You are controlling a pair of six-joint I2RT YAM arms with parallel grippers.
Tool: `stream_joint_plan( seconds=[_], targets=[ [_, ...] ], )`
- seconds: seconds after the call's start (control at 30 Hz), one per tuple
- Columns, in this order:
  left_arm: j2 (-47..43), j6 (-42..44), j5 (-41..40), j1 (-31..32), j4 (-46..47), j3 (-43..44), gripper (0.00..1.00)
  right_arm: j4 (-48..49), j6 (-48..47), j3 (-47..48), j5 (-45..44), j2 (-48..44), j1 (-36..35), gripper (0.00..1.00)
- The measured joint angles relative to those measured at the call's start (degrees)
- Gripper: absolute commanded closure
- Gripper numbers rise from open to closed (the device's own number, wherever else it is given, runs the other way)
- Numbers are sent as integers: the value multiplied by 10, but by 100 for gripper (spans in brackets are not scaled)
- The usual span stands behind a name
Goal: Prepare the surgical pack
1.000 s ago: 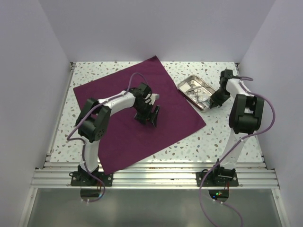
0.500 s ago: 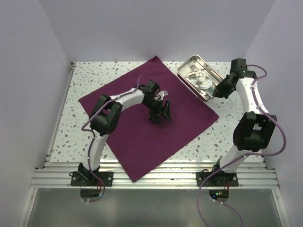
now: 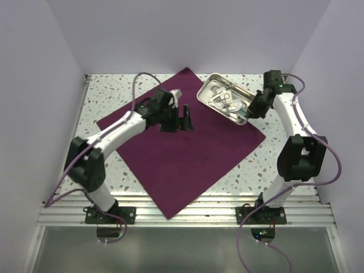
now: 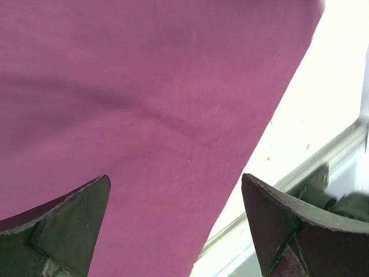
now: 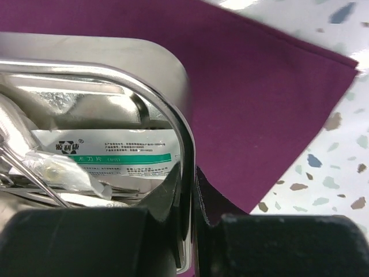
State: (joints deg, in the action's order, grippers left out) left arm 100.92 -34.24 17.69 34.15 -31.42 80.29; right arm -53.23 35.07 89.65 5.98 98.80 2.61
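The surgical pack (image 3: 182, 151) is a deep purple drape lying flat as a large diamond on the speckled table; it covers most of the left wrist view (image 4: 144, 104), with the table and rail at the right. My left gripper (image 3: 178, 120) hovers over its upper middle, open, with only cloth showing between its fingertips (image 4: 176, 225). My right gripper (image 3: 251, 109) is shut on the right rim of the steel tray (image 3: 219, 112), which hangs over the drape's back right edge. In the right wrist view the gripper (image 5: 193, 190) pinches the tray rim (image 5: 86, 55) above the drape (image 5: 259, 104).
Inside the tray lie a white packet with a green stripe (image 5: 109, 151) and thin metal instruments. White walls close in the table on three sides. An aluminium rail (image 3: 187, 213) runs along the near edge by the arm bases.
My right gripper has carried the tray up and to the left, over the drape's right corner. The left gripper has pulled back up-left and opened wider. The drape has shifted right.
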Motion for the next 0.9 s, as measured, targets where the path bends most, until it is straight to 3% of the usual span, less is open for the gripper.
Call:
stream_joint_plan(
  seconds=[0.1, 0.2, 0.3, 0.37, 0.67, 0.9],
  targets=[
    [-134, -11, -56, -50, 12, -57, 1, 7, -18, 6, -2, 21, -58, 100],
    [-228, -28, -72, -152, 19, -115, 1, 24, -35, 9, 18, 57, -116, 100],
    [-257, -25, -84, -262, 11, -136, 1, 40, -53, 10, 44, 103, -160, 100],
    [-250, -10, -103, -297, -2, -133, 1, 46, -68, 12, 56, 134, -180, 100],
    [-225, 25, -147, -292, -28, -118, 1, 44, -86, 42, 50, 211, -205, 100],
    [-157, 62, -205, -293, -62, -65, 1, 44, -77, 108, 35, 260, -266, 100]
  ],
)
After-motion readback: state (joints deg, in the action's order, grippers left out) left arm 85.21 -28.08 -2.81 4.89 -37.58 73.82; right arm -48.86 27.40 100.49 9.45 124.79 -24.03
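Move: The right hand holds the tray by its near right end; the tray's middle is about 8 cm ahead and 9 cm left, 2 cm lower. Its goal, the cloth middle, lies some 31 cm left, 4 cm back and 15 cm below; the cloth's right corner is 6 cm right, 4 cm back and 16 cm below. From the empty left hand the cloth's left corner is about 40 cm left, level fore-and-aft and 13 cm below, the tray 18 cm right and 10 cm ahead, at its height. Right hand, rim still pinched, swings the tray about 20 cm left and down; open left hand clears leftward. ##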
